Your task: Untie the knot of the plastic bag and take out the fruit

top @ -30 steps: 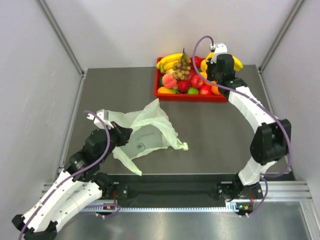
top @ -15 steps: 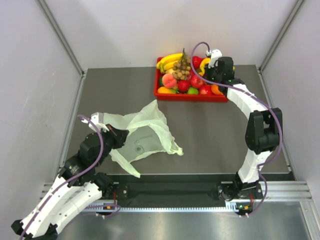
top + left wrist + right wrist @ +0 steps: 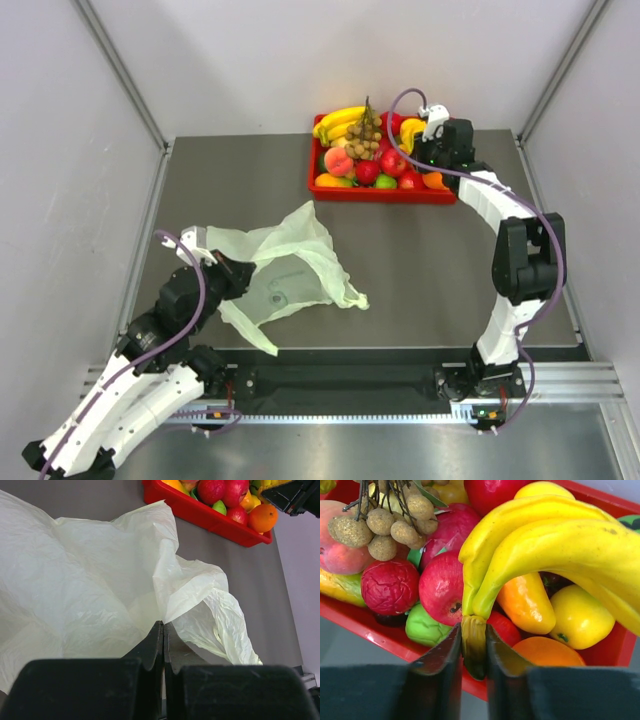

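Note:
The pale green plastic bag (image 3: 290, 255) hangs slack and crumpled from my left gripper above the table at the left, and no knot shows on it. My left gripper (image 3: 238, 272) is shut on a fold of the bag (image 3: 100, 580) at its near edge, seen between my jaws in the left wrist view (image 3: 163, 626). My right gripper (image 3: 428, 150) is over the right end of the red tray (image 3: 380, 194). It is shut on the stem of a yellow banana bunch (image 3: 545, 535), which hangs just above the other fruit. The tan berry cluster (image 3: 385, 520) sits in the tray.
The red tray (image 3: 350, 615) at the back holds red apples (image 3: 442, 587), a pink peach (image 3: 338, 160), an orange (image 3: 547, 652), a green fruit (image 3: 422, 627) and a second banana bunch (image 3: 338, 120). Metal rails edge the table on both sides.
My right gripper has brought the banana bunch down over the tray's right end. My left arm has drawn back slightly, shifting the bag a little toward the near left.

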Tool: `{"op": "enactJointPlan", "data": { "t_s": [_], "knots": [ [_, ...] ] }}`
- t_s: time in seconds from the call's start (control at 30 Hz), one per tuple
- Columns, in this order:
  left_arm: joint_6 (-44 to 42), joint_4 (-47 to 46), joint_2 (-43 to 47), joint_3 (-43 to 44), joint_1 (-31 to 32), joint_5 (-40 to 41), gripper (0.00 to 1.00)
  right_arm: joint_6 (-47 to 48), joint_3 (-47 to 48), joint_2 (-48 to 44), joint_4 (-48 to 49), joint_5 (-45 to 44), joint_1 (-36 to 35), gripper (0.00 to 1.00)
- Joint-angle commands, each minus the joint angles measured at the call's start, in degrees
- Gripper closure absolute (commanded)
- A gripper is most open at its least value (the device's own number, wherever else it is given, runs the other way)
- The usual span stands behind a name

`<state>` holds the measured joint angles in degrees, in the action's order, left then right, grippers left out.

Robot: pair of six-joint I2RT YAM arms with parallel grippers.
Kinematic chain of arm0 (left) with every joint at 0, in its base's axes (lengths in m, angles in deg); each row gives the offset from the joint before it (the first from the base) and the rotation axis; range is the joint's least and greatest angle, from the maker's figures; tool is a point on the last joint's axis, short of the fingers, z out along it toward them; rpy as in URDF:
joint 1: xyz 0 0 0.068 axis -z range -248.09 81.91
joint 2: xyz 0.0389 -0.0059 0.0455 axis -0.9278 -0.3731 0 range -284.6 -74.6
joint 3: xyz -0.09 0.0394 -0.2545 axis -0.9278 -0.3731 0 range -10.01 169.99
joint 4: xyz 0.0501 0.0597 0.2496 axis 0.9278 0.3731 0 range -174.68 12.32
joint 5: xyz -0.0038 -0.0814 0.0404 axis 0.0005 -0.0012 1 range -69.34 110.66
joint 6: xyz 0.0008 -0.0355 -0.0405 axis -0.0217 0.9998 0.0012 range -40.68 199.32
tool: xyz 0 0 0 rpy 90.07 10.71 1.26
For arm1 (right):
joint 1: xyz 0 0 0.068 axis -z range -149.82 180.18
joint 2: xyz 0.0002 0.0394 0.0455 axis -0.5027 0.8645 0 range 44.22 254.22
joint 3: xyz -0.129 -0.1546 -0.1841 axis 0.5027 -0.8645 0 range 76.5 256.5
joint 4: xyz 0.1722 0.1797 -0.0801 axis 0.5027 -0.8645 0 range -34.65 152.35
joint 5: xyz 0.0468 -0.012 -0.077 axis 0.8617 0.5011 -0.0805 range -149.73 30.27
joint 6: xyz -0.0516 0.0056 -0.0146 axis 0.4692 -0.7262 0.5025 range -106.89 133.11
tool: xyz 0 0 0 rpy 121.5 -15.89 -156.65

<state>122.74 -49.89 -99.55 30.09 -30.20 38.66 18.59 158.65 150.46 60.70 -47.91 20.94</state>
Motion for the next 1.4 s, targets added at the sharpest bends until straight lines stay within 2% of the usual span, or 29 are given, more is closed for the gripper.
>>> {"op": "enactJointPlan", "data": {
  "t_s": [0.0, 0.07, 0.1, 0.17, 0.2, 0.6, 0.7, 0.8, 1.1, 1.2, 1.33, 1.37],
  "knots": [
    [0.17, -0.25, 0.60, 2.35, -0.10, 1.07, 1.00, -1.34, 2.14, 0.29, 3.85, 3.48, 0.97, 0.74],
    [0.09, -0.24, 0.60, 2.44, -0.10, 1.16, 1.00, -1.34, 3.10, 0.90, 2.45, 4.09, 1.06, 0.67],
    [0.09, -0.16, 0.69, 2.53, -0.10, 1.25, 1.00, -1.34, 4.06, 1.43, 1.92, 4.62, 1.15, 0.56],
    [0.09, -0.07, 0.69, 2.62, -0.10, 1.25, 1.00, -1.34, 4.68, 1.78, 0.17, 4.88, 1.15, 0.49],
    [0.00, 0.02, 0.60, 2.71, -0.01, 1.34, 1.00, -1.43, 4.69, 1.61, -0.10, 4.97, 1.15, 0.41],
    [-0.09, 0.63, 1.04, 3.06, -0.10, 1.51, 1.00, -2.13, 4.07, -1.64, 0.86, 3.57, 1.06, 0.24],
    [-0.09, 0.81, 1.31, 3.14, -0.01, 1.60, 1.00, -3.54, 4.25, -3.22, 1.21, -0.38, 1.15, 0.17],
    [-0.26, 1.16, 1.31, 3.58, -0.10, 1.78, 1.00, -5.12, 4.60, -5.16, 1.21, -4.86, 1.15, 0.02],
    [-0.79, 1.51, 1.57, 4.46, -0.10, 2.13, 1.00, -10.39, 4.95, -13.41, -1.85, -7.42, 1.06, 0.00],
    [-1.32, 1.95, 2.01, 5.08, -0.01, 1.95, 1.00, -13.11, 1.62, -19.03, -2.74, -6.28, 1.06, 0.00],
    [-3.16, 2.57, 2.36, 6.13, -0.10, 0.81, 0.99, -16.54, -9.24, -31.66, -1.09, 1.70, 0.80, 0.00],
    [-3.86, 2.74, 2.54, 6.39, -0.10, 0.55, 0.97, -17.25, -11.72, -34.23, -0.03, 2.77, 0.54, 0.00]
  ]
}}
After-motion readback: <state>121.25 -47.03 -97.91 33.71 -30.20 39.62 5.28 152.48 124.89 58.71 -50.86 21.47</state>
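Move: The right hand holds the bananas by their stem over the fruit basket, whose right end lies about 10 cm to its right, roughly level ahead, and 6 cm below. The orange sits some 3 cm back, 4 cm right; the watermelon 7 cm ahead, 6 cm right; the big red apple 7 cm left, level ahead. From the left hand, that basket end is roughly 33 cm ahead, 49 cm right and 12 cm below. The right hand opens, lets go of the bananas, then rises about 16 cm and draws back 8. ##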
